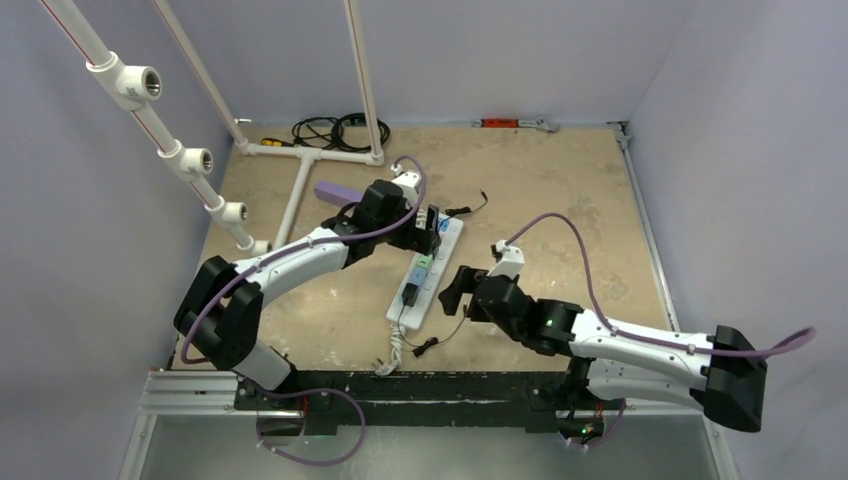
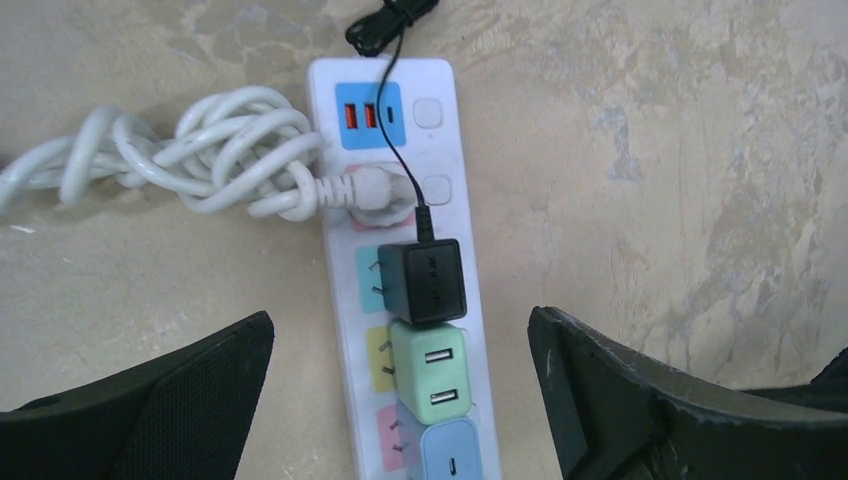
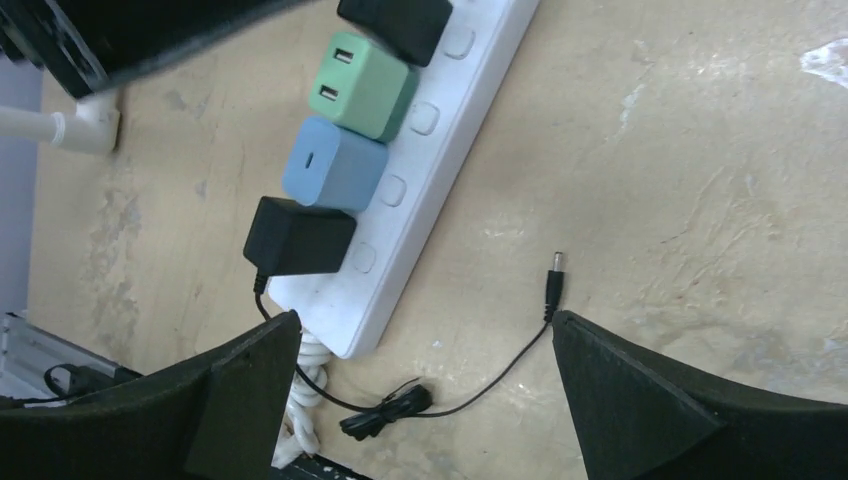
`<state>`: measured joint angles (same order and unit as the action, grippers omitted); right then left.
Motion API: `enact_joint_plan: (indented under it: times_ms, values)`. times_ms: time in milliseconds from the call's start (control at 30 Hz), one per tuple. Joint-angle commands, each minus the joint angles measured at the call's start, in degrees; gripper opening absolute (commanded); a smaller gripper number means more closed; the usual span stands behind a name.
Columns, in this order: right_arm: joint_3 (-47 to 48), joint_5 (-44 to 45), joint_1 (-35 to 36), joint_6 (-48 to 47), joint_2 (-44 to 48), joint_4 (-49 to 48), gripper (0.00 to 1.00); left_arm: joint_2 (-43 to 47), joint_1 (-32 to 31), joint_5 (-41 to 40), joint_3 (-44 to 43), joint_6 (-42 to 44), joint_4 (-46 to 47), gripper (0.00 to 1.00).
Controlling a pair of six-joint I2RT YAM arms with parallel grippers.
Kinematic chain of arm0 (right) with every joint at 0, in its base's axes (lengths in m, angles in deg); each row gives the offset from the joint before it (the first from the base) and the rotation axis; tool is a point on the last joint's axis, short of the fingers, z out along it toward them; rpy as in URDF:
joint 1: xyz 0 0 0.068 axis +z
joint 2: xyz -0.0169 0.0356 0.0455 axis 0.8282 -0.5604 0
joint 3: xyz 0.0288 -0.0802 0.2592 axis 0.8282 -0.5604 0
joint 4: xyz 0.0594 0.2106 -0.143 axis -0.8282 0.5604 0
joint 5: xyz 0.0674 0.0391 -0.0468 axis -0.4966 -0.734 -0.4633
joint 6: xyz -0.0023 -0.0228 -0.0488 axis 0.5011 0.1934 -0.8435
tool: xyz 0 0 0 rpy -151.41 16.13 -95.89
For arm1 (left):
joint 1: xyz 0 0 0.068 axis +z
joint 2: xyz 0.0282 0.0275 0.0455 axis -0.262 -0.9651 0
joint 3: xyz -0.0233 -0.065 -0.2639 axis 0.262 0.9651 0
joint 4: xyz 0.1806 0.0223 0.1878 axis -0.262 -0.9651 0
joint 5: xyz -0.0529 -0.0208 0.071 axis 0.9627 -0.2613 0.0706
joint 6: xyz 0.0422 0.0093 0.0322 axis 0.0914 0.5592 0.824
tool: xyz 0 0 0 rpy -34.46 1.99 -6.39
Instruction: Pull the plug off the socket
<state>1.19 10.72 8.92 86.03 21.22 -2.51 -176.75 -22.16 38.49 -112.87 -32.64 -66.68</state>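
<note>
The socket is a long white strip lying slantwise mid-table, with coloured outlet faces. Several plugs sit in a row on it: a black plug with a thin cord, a green USB charger, a blue charger and a black adapter at the near end. I cannot tell whether that adapter is seated. My left gripper hangs open above the strip's far half, its fingers straddling the green charger. My right gripper is open beside the socket's near end, holding nothing.
A bundled white cord lies beside the strip. The adapter's thin black cable and barrel jack trail on the table under my right gripper. A purple box, a white pipe frame and coiled black cable sit at the back left.
</note>
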Motion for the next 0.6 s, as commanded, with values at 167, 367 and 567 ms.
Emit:
enact_joint_plan:
  times_ms: [167,367,567]
  values:
    - [-5.9,-6.2,-12.1,-5.5,4.9,-7.7,0.99,-6.6,-4.2,-2.8,-4.1,1.1,-0.3,0.93]
    - [-8.3,-10.7,-20.4,-8.2,4.5,-13.1,0.99,-8.9,-7.4,-4.0,-4.8,4.7,-0.1,0.65]
    - [-9.6,-11.7,-23.5,-9.3,6.2,-13.1,0.99,-11.5,-11.4,-12.2,-7.1,9.6,-3.7,0.4]
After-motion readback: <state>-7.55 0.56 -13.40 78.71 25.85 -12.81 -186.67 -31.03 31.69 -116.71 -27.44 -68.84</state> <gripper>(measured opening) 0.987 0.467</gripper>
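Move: The left hand, wide open, hovers over the power strip's far part; the far black plug lies about 4 cm to its right, 2 cm back and 8 cm below. The green plug is next in the row, some 5 cm back and 2 cm right of the hand, and the white plug about 2 cm ahead and 5 cm right. From the right hand, the far black plug lies some 12 cm ahead, 4 cm left and 7 cm lower. The left hand sinks about 5 cm while slipping some 4 cm to its right and a little back towards the far black plug, its left side rolling up by roughly 10 degrees as the fingers start halfway down to close to about half their opening, one on each side of the plug; contact can't be made out. Meanwhile the right hand, empty and wide open, swings about 7 cm right and 6 cm forward to the open table on the strip's right, turning some 10 degrees clockwise. ##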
